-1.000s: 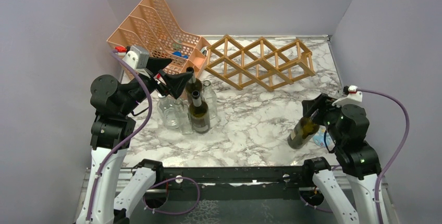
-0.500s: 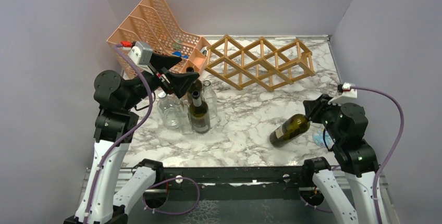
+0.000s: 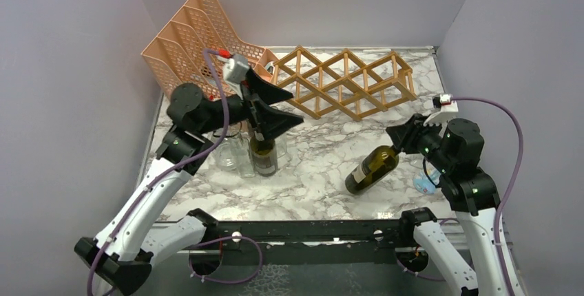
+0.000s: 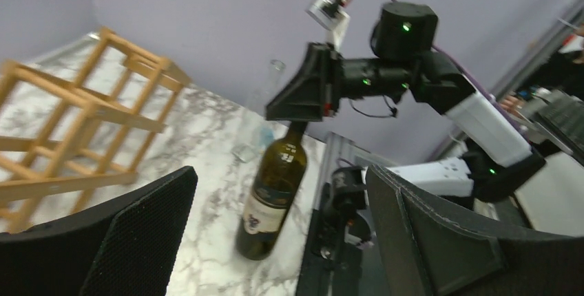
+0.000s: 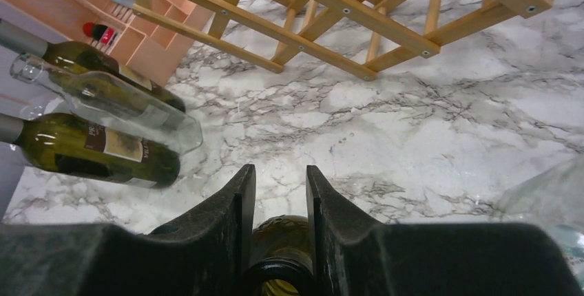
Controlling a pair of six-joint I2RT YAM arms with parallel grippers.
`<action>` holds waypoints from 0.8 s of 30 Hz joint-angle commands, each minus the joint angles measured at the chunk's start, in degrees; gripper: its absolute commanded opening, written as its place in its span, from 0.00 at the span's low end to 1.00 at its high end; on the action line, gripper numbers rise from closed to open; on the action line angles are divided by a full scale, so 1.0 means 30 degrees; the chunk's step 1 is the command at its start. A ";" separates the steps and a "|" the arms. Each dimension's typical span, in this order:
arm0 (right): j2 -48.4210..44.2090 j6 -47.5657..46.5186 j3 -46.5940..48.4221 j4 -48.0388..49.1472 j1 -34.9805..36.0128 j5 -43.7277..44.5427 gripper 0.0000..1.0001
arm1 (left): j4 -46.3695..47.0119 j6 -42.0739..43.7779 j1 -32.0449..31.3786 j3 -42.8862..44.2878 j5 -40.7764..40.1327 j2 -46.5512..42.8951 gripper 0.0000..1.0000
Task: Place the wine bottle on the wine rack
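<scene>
A dark green wine bottle with a pale label leans at the right of the marble table, base low and to the left, neck up. My right gripper is shut on its neck. The right wrist view shows the bottle's mouth between the fingers of the right gripper. In the left wrist view the same bottle hangs from that gripper. The wooden wine rack lies at the back centre, with no bottle in its cells. My left gripper is open and holds nothing, hovering between the bottle cluster and the rack.
A peach perforated file organizer stands at the back left. Below my left arm is a cluster of upright bottles: two dark ones and clear glass ones. A small clear, bluish object lies beside the right arm.
The right gripper has shut on the bottle's neck and swung the bottle leftward, base leading. The left arm has swung right, from near the organizer to over the bottle cluster.
</scene>
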 commanded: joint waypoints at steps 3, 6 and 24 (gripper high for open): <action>0.0717 0.1309 0.1451 0.2200 -0.0072 -0.2892 0.01 | 0.1491 0.1632 -0.5495 -0.0833 -0.1960 0.1871 0.98; 0.0970 0.1595 0.1793 0.2171 -0.0045 -0.3600 0.01 | 0.1355 0.3226 -0.7590 -0.0964 -0.2743 0.3032 0.98; 0.2060 0.2344 0.3510 0.3514 -0.0046 -0.7899 0.01 | 0.4656 0.5289 -1.1170 -0.4026 -0.6671 0.8284 0.99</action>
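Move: The wine bottle, its neck already gripped by the right hand, has its middle about 22 cm right, 6 back and 27 below the left hand. The standing bottle is some 8 cm to the left hand's left, level fore-and-aft and 29 below. From the right hand, the held bottle's middle is about 5 cm left, 2 back and 12 below; the rack is roughly 23 ahead, 9 left and 20 below. Open left hand sweeps down 21 cm and right 16 towards the bottle; right hand lifts it 5 cm leftward. ##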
